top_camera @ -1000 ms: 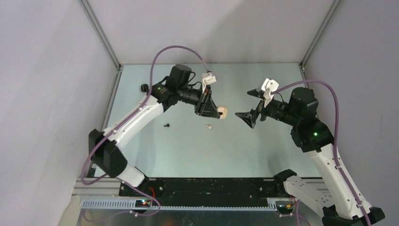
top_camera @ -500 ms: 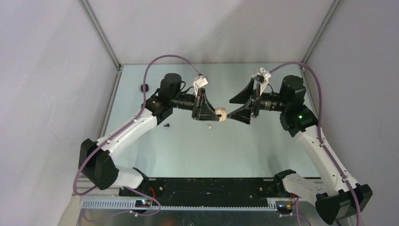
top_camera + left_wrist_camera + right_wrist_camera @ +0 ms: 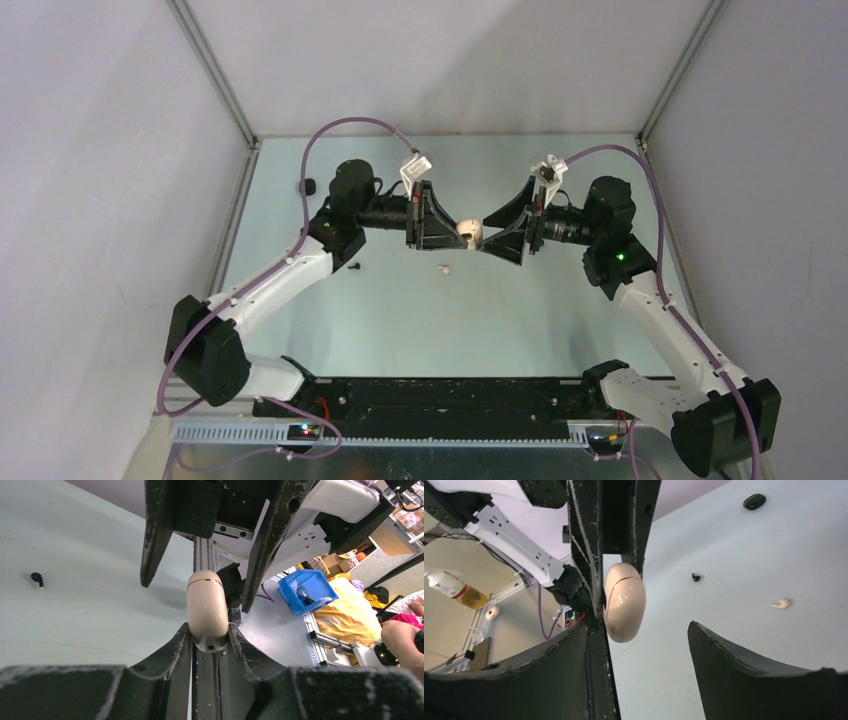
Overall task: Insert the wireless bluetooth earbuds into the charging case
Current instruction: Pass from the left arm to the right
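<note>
A beige rounded charging case (image 3: 470, 231) with a thin gold seam hangs above the table, and my left gripper (image 3: 458, 232) is shut on one end of it. In the left wrist view the case (image 3: 206, 605) stands up between that gripper's (image 3: 210, 636) fingers. My right gripper (image 3: 489, 231) faces it from the right, open, fingertips on either side of the case's free end (image 3: 624, 605) without touching; the case sits close to one finger (image 3: 566, 647). One white earbud (image 3: 443, 268) and one black earbud (image 3: 353, 266) lie on the table below.
A small dark rounded case (image 3: 307, 186) lies at the table's far left, and shows in the right wrist view too (image 3: 754, 501). The white earbud (image 3: 780, 603) and black earbud (image 3: 695, 577) lie on bare table. Grey walls enclose three sides.
My right arm has swung left up to the case, and its jaws have narrowed somewhat. The left arm has shifted slightly back with the case still held.
</note>
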Robot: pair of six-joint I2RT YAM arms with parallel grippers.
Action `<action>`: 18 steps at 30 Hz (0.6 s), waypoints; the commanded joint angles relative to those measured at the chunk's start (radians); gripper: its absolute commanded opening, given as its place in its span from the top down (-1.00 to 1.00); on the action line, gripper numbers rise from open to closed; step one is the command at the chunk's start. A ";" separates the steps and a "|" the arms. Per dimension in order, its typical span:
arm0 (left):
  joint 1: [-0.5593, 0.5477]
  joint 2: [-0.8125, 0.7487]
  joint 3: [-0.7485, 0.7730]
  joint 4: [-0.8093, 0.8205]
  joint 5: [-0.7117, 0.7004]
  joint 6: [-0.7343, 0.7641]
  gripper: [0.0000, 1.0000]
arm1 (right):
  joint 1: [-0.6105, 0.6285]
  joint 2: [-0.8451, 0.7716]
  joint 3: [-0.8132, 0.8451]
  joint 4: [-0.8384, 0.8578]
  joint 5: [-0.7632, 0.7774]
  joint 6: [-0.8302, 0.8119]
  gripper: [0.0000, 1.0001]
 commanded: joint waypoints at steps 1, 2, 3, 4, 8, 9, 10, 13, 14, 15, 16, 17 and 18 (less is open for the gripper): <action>0.006 -0.032 -0.012 0.113 0.028 -0.061 0.66 | 0.000 0.005 0.008 0.078 0.047 0.026 -0.56; 0.006 -0.030 -0.015 0.117 0.028 -0.064 0.66 | 0.000 0.009 0.007 0.082 0.038 0.038 -0.53; 0.005 -0.029 -0.016 0.125 0.028 -0.069 0.66 | 0.002 0.011 0.007 0.096 0.020 0.047 -0.50; 0.005 -0.029 -0.018 0.128 0.029 -0.070 0.66 | 0.002 0.013 0.007 0.103 0.011 0.064 -0.48; 0.005 -0.029 -0.022 0.138 0.027 -0.075 0.66 | 0.011 0.023 0.007 0.142 -0.042 0.098 -0.32; 0.005 -0.029 -0.023 0.138 0.027 -0.075 0.66 | 0.013 0.025 0.007 0.145 -0.056 0.102 -0.26; 0.006 -0.030 -0.025 0.139 0.026 -0.075 0.66 | 0.014 0.027 0.007 0.152 -0.065 0.111 -0.24; 0.006 -0.033 -0.027 0.139 0.025 -0.074 0.66 | 0.019 0.031 0.007 0.163 -0.098 0.126 -0.11; 0.005 -0.034 -0.027 0.140 0.024 -0.073 0.66 | 0.019 0.032 0.007 0.167 -0.102 0.128 -0.08; 0.005 -0.034 -0.028 0.140 0.023 -0.072 0.66 | 0.020 0.033 0.007 0.168 -0.104 0.133 -0.02; 0.006 -0.034 -0.028 0.139 0.022 -0.071 0.66 | 0.021 0.034 0.007 0.171 -0.106 0.134 0.02; 0.006 -0.035 -0.029 0.139 0.022 -0.070 0.66 | 0.021 0.033 0.007 0.172 -0.107 0.137 0.09; 0.005 -0.035 -0.030 0.139 0.021 -0.068 0.66 | 0.021 0.033 0.007 0.176 -0.111 0.139 0.12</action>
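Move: The charging case is held in the left hand's fingertips, its middle about 2 cm to the right of that hand and 1 cm ahead. From the right hand, whose fingers point left and stand open around its near end, it lies some 2 cm to the left, 1 cm back and level in height. On the table roughly 30 cm below the right hand, one white earbud lies about 3 cm ahead and 6 cm left, the other about 10 cm ahead and 11 cm left. The right hand first edges forward about half a centimetre, then comes back some 1.5 cm while easing about 1 cm left and 1 cm up, turning about 5 degrees counter-clockwise, so that its fingers centre better on the charging case. All the while they close from wide to about half open, the forward finger ending right beside the case and the rear one still clear of it, as the left hand keeps its pinch on the other end and holds nearly still. ##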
